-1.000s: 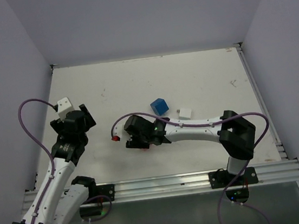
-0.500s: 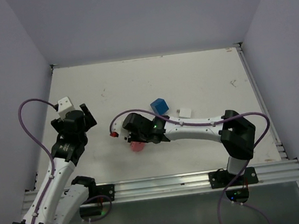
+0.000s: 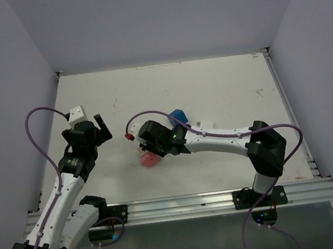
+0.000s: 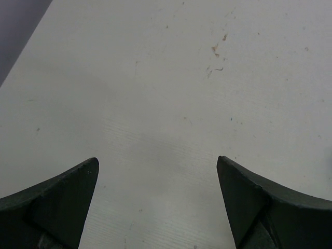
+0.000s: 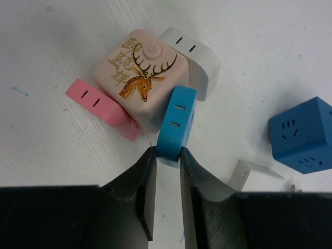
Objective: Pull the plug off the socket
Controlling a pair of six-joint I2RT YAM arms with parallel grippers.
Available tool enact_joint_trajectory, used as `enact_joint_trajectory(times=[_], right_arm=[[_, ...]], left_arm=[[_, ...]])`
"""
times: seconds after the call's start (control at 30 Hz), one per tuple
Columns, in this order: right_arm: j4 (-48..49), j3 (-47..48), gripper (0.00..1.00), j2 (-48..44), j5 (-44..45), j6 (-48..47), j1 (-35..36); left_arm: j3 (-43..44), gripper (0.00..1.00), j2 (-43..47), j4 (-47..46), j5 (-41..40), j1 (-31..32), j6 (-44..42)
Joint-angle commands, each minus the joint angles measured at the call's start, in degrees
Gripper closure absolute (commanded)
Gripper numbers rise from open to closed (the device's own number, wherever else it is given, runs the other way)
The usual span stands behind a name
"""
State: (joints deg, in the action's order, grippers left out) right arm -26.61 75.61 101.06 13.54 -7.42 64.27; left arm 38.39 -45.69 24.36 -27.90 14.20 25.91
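The socket (image 5: 142,78) is a cream-pink cube with a gold deer print, and it shows in the right wrist view. A pink plug (image 5: 98,106), a white plug (image 5: 194,57) and a blue plug (image 5: 176,122) sit in three of its sides. My right gripper (image 5: 167,151) is shut on the near end of the blue plug. From above, only a pink part of the socket (image 3: 149,159) peeks out beside the right gripper (image 3: 153,148). My left gripper (image 4: 157,163) is open over bare table, well left of the socket (image 3: 100,131).
A blue cube socket (image 5: 301,136) lies to the right of the held plug, seen from above at the blue cube (image 3: 178,117). A small white adapter (image 3: 206,124) lies beside it. White walls stand around the table (image 3: 223,87).
My right gripper has closed on the blue plug and shifted slightly away from the near edge, and the pink socket has come into view beside it. The left gripper moved a little to the right, still open.
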Motion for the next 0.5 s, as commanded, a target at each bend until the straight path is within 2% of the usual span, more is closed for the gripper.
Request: enact_joint_trajectory(times=[0.0, 0.2, 0.33, 0.37, 0.47], right_arm=[[-0.5, 0.6, 1.0, -4.9, -1.8, 9.4, -1.1], [1.4, -3.0, 1.0, -9.3, -9.5, 17.2, -3.4], [3.2, -5.1, 1.0, -10.6, -11.2, 18.2, -4.0], [3.4, -5.3, 1.0, -10.8, -11.5, 18.6, -4.1], [4.4, -6.3, 1.0, -11.1, -12.3, 19.2, -4.8]], left_arm=[[0.9, 0.0, -0.6, -2.7, 6.2, -0.6, 0.1], [1.2, 0.0, -1.0, -1.1, 21.4, -0.6, 4.0], [0.8, 0.01, -1.4, 0.5, 28.2, -0.6, 4.5], [0.5, 0.0, -1.7, 0.7, 32.5, -0.6, 4.5], [-2.1, 0.0, -2.3, -0.4, 39.0, -0.6, 5.2]])
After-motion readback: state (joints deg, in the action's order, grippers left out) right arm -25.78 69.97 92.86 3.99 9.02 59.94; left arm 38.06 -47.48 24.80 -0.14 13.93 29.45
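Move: The blue plug is already between my right fingertips. It sits in the right side of the deer-printed socket, whose middle is about 5 cm left and 2 cm ahead of that hand. The pink plug is some 5 cm left and 2 back, the white plug 5 ahead and 3 left, and the blue block about 12 ahead and 7 right. From my open left hand the socket lies roughly 19 cm right, 3 back and 8 lower. I swing my wide-open left hand right towards the socket by about 8 cm, sinking a little and turning some 20 degrees clockwise, faster as it goes. My right fingers keep their pinch on the blue plug, rising about 2 cm while drawing back and to the right, the wrist tilting and turning clockwise, then nearly stopping. ##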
